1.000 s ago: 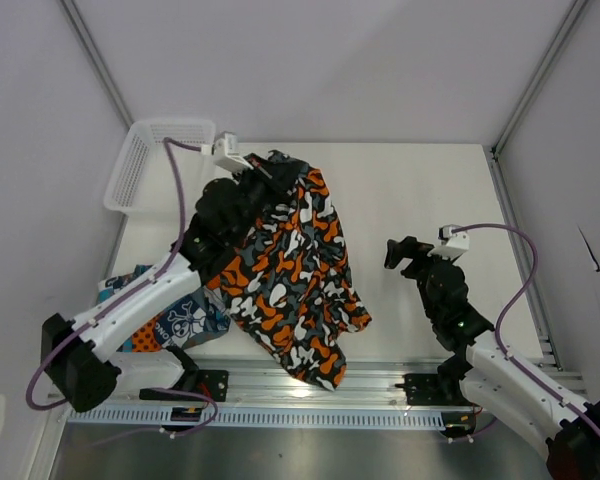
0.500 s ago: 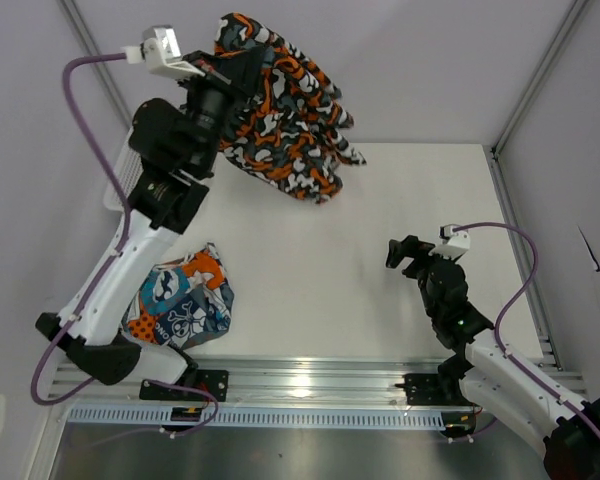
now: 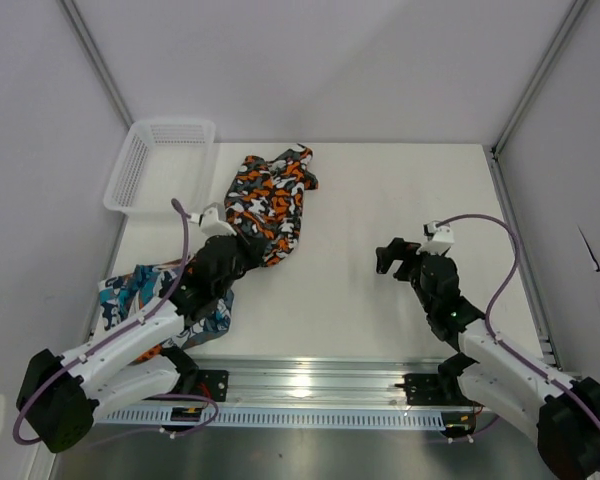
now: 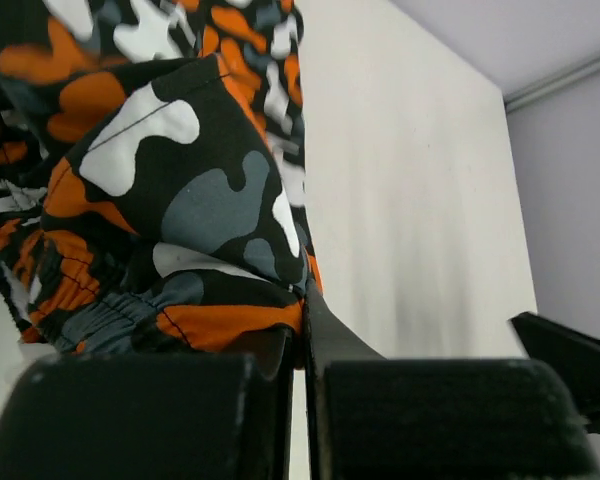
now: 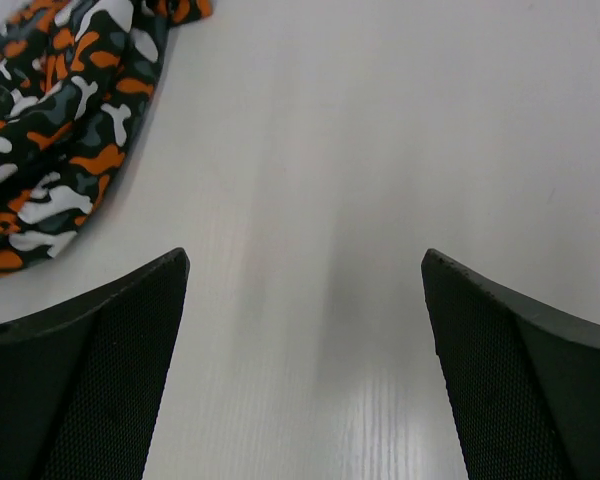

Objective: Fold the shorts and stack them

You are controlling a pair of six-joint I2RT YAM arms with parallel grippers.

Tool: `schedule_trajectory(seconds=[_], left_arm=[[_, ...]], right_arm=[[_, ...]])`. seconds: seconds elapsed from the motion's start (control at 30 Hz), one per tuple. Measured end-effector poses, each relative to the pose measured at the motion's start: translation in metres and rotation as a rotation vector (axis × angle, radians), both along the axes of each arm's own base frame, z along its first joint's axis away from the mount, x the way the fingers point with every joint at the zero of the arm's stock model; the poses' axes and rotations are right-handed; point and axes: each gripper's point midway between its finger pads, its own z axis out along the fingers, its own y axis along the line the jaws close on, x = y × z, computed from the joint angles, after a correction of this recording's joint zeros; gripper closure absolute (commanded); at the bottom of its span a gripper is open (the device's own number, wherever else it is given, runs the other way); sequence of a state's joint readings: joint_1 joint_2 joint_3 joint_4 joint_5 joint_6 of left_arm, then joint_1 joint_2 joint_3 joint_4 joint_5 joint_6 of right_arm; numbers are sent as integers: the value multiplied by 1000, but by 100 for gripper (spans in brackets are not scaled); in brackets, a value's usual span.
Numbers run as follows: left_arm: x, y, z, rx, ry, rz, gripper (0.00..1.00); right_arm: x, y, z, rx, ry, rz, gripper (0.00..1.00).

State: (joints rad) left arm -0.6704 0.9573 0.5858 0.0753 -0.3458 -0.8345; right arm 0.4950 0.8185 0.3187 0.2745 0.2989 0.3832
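The orange, black, white and grey camouflage shorts [image 3: 271,195] lie bunched on the table, stretching from the back down toward my left gripper [image 3: 244,243]. That gripper is shut on the shorts' edge; the left wrist view shows the cloth [image 4: 180,180] pinched between the closed fingers of the gripper [image 4: 305,305]. The teal, orange and white patchwork shorts [image 3: 132,290] lie crumpled at the near left, partly under my left arm. My right gripper [image 3: 388,256] hovers open over bare table to the right, holding nothing [image 5: 305,270]; the camouflage shorts [image 5: 60,120] lie to its far left.
A white mesh basket [image 3: 130,172] stands at the back left corner of the white table [image 3: 410,190]. Metal frame posts rise at the back corners, and a rail runs along the near edge.
My left arm swung the camouflage shorts up high toward the back, then came down; the shorts now lie on the table, still gripped. The right gripper shifted slightly left.
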Motion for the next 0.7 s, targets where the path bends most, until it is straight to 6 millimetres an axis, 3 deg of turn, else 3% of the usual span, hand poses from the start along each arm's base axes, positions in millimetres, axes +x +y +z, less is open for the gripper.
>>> schedule_trajectory(seconds=[0.03,0.1,0.17,0.27,0.37,0.47,0.57,0.7], left_arm=[[-4,6,-8,21,31,16,100],[-7,16,5,16,26,55,100],[-7,23,41,-9,-10,87,100],[-9,33,111,-79,-102,126,100],[-22,48,149,-138,-162,148,100],[-41,67,151,-158,-167,174,100],[-55,85,141,-165,-157,210,100],[-64,98,126,-142,-123,242,100]], right_arm=[[0,5,-6,-9,23,25,1],[1,15,-17,-21,64,75,2],[3,27,-24,-32,101,134,2],[7,49,-31,-28,148,228,4],[13,69,-29,-11,182,312,9],[21,87,-15,15,192,373,16],[39,106,10,46,175,419,23],[63,133,25,75,182,495,23]])
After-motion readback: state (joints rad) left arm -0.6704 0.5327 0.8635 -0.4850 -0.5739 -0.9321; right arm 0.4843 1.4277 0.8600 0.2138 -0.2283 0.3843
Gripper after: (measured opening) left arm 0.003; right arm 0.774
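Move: The left hand already pinches one edge of the camouflage shorts; the folded blue shorts lie about 22 cm to its left, 6 cm nearer the base and 18 cm below. The loose far end of the camouflage shorts is some 23 cm ahead of it and 11 cm right, with the white basket roughly 27 cm ahead and 27 cm left. From the open right hand that loose end lies about 23 cm ahead, 20 cm left and 14 cm lower. Keeping its pinch on the camouflage shorts, the left hand hauls the cloth up by about 12 cm while swinging left and somewhat back, away from the loose end, turning slightly counter-clockwise. The right hand, still touching nothing, sweeps left some 13 cm and forward half as far towards the loose end, dipping then rising, turning nearly 30 degrees counter-clockwise as its wide-open fingers close by about a fifth. ##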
